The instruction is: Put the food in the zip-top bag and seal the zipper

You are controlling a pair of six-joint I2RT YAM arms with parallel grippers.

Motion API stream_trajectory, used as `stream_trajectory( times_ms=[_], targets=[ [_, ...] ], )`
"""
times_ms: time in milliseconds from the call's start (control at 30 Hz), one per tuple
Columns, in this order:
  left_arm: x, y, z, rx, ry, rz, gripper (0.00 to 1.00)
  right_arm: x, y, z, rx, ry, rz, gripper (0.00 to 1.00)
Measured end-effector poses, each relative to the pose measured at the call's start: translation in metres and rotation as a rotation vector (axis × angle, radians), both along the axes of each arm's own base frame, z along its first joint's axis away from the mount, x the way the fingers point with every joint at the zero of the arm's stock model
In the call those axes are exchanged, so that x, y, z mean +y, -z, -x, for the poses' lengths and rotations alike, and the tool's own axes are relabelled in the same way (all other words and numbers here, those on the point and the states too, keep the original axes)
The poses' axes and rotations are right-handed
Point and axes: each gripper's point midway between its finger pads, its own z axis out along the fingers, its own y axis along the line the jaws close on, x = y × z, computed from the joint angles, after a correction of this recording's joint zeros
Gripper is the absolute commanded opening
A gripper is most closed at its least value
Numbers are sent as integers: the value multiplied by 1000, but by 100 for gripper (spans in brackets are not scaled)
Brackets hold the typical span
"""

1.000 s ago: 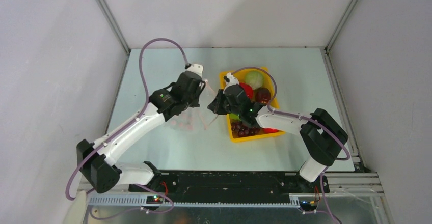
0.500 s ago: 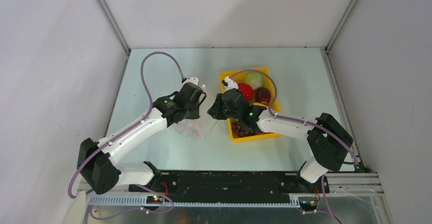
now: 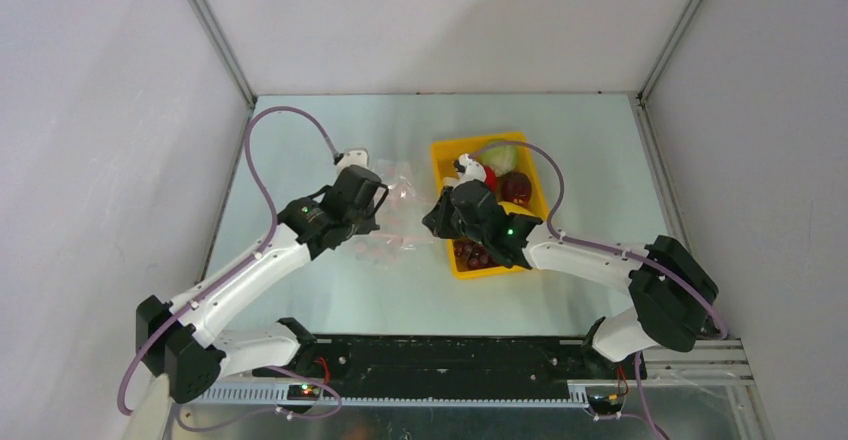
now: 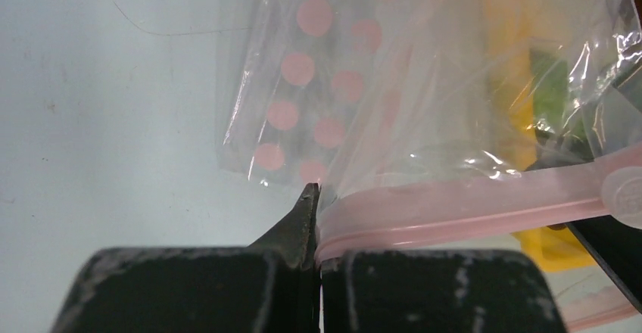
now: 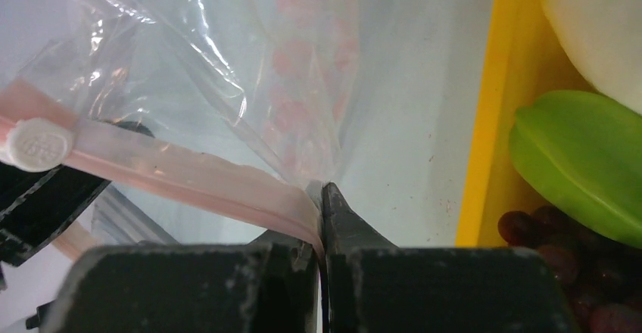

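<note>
The clear zip-top bag (image 3: pixel 402 198) with pink dots hangs stretched between my two grippers, left of the yellow tray (image 3: pixel 440 152). My left gripper (image 3: pixel 376 222) (image 4: pixel 318 223) is shut on one end of the pink zipper (image 4: pixel 469 208). At the other end of the zipper (image 5: pixel 182 170), my right gripper (image 3: pixel 433 224) (image 5: pixel 322 216) is shut too. The white slider (image 5: pixel 34 145) sits on the strip about midway between the grippers. The food lies in the tray: pale cabbage (image 3: pixel 500 155), red apple (image 3: pixel 487 176), grapes (image 3: pixel 474 253) and a green piece (image 5: pixel 583 159).
The yellow tray's wall (image 5: pixel 484 121) stands just right of my right gripper. Grey walls close in the table on three sides. The bag's lower part (image 3: pixel 385 250) rests on the table.
Both arms have drawn back toward the near edge and lowered. The left jaws opened briefly, then shut on the zipper. The bag now spreads between the grippers.
</note>
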Motion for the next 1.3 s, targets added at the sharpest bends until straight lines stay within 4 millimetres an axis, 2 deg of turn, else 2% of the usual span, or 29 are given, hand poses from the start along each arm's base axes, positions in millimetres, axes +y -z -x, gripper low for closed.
stream_trajectory(
  times_ms=[133,233,300,333,400,533,667,767,867,967,1033,1200,1300],
  targets=[
    [-2,-3,-4,-15,2,16,0,2,-9,0,-44,-32,-11,36],
    [-6,-5,-10,-29,13,33,0,7,-15,0,-69,-58,-30,49],
    [-8,-5,-13,-33,20,38,0,12,-23,-2,-94,-76,-54,66],
    [-10,-4,-14,-30,24,38,0,14,-27,-2,-102,-86,-65,82],
    [-13,0,-15,-15,32,33,0,20,-40,-4,-135,-110,-83,97],
    [-15,6,-16,6,38,23,0,25,-73,-8,-237,-145,-109,99],
    [-15,7,-16,6,42,21,0,8,-106,-5,-321,-134,-105,100],
    [-15,6,-16,7,43,21,0,-21,-129,-4,-365,-74,-82,99],
    [-19,-2,-21,-5,43,29,0,-55,-142,-7,-375,9,-53,99],
    [-22,-9,-26,-17,43,37,0,-95,-133,-8,-324,119,-8,99],
    [-26,-11,-29,-17,44,40,1,-128,-108,-6,-248,216,50,99],
    [-33,-3,-31,14,61,42,1,-169,-45,13,-85,309,196,98],
    [-36,2,-30,30,72,41,3,-189,-21,24,0,356,276,97]
  ],
)
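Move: The right hand still pinches one end of the bag's zipper. The tomato, its likely next target, lies about 22 cm to its right, roughly level in reach and some 10 cm below. The yellow fruit is 19 cm right and 7 cm ahead, the grapes 11 cm right and 2 cm back, the green pepper 8 cm right and 4 cm ahead, all about 10 cm lower. From the left hand, holding the zipper's other end, the tomato is some 33 cm right, about level in reach, 11 cm down. Opening wide, the right fingers let go of the zipper and the hand lifts about 14 cm, swings some 18 cm right over the bin, turning clockwise about 20 degrees, then sinks most of the way back down towards the tomato, fingers open. The left hand keeps its pinch and eases the bag about 3 cm forward and right towards the bin. ##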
